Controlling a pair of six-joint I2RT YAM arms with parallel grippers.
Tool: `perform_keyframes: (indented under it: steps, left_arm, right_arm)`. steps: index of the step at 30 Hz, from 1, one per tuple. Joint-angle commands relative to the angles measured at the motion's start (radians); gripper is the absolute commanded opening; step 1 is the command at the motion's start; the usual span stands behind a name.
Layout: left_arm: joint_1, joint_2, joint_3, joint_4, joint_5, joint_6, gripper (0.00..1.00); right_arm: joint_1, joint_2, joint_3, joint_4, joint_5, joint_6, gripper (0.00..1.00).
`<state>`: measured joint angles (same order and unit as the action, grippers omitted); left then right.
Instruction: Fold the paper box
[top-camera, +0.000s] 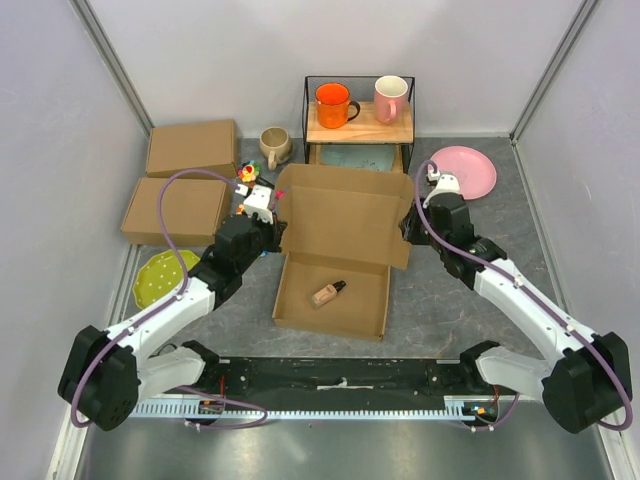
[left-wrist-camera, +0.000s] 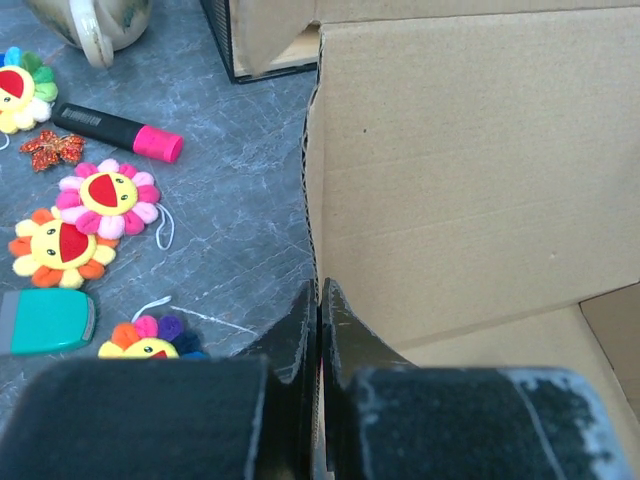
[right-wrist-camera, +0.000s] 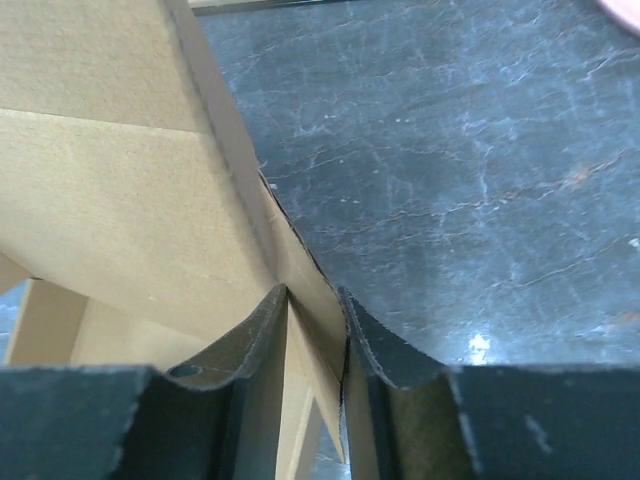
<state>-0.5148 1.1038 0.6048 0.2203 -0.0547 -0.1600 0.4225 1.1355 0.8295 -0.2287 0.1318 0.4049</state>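
Observation:
The paper box (top-camera: 345, 215) lies mid-table with its lid raised and tilted back over the shallow tray (top-camera: 372, 318). A small tan bottle (top-camera: 328, 293) lies inside the tray. My left gripper (top-camera: 278, 215) (left-wrist-camera: 318, 290) is shut on the left edge of the lid (left-wrist-camera: 470, 170), pinching the cardboard. My right gripper (top-camera: 408, 228) (right-wrist-camera: 312, 292) straddles the lid's right side flap (right-wrist-camera: 300, 265). Its jaws are part-way in; the flap rests against the right finger (right-wrist-camera: 385, 345), and a gap shows beside the left finger (right-wrist-camera: 240, 345).
Two other flat brown boxes (top-camera: 190, 148) (top-camera: 175, 210) lie at the back left. A green plate (top-camera: 165, 275) sits left, a pink plate (top-camera: 462, 170) right. A wire rack (top-camera: 358, 125) behind holds two mugs. A beige mug (top-camera: 273, 146), flower toys (left-wrist-camera: 105, 195) and a marker (left-wrist-camera: 118, 130) lie beside the lid.

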Motion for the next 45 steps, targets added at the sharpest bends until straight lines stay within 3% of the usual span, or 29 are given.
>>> perform_keyframes:
  steps: [1,8,13,21,27,31,38,42,45]
  left_arm:
    - [-0.054,-0.038,-0.049,0.100,-0.117,-0.068,0.02]
    - [-0.137,-0.102,-0.166,0.287,-0.232,-0.154,0.02]
    - [-0.160,-0.104,-0.244,0.461,-0.258,-0.194,0.03]
    - [-0.162,-0.024,-0.269,0.711,-0.278,-0.170,0.08]
    - [-0.162,-0.047,-0.208,0.624,-0.274,-0.130,0.26]
    - [-0.162,-0.064,-0.160,0.483,-0.255,-0.055,0.38]
    - [-0.119,-0.079,-0.099,0.314,-0.197,0.011,0.53]
    - [-0.059,-0.029,-0.008,0.189,-0.093,-0.001,0.51]
    - [-0.036,-0.010,0.003,0.194,-0.047,-0.001,0.46]
  right_arm:
    - [-0.001,-0.051,-0.056,-0.008,-0.023,0.069,0.26]
    - [0.067,-0.098,-0.139,0.095,-0.026,0.121,0.10]
    - [0.136,-0.125,-0.170,0.193,0.090,0.075,0.07]
    - [0.150,-0.177,-0.208,0.315,0.213,-0.037,0.05]
    - [0.150,-0.212,-0.194,0.304,0.252,-0.141,0.04]
    - [0.153,-0.224,-0.204,0.313,0.235,-0.175,0.03]
    - [0.159,-0.229,-0.211,0.338,0.227,-0.212,0.02]
    - [0.159,-0.221,-0.196,0.321,0.223,-0.218,0.02]
    - [0.159,-0.226,-0.193,0.313,0.223,-0.222,0.01]
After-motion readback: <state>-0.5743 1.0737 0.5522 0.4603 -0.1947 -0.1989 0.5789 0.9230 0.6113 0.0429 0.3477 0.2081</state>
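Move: The left hand already pinches the raised lid's left edge, with the lid's middle about 11 cm to its right and 3 cm ahead. The lid's right edge stands between the right hand's half-open fingers, no more than a centimetre away. The bottle in the tray lies roughly 14 cm left, 12 cm back and 15 cm below the right hand; from the left hand, the marker is some 8 cm ahead, 4 cm left and 16 cm down. The right fingers close and pinch the lid's right edge, drawing back and left about 2 cm each, then swinging right again and rising some 2.5 cm as they tip upward. The left hand, still pinching, first draws back about 2.5 cm, then opens halfway to free its edge and climbs about 4 cm, tilting fingertips up and rolling left side down before easing forward again. ##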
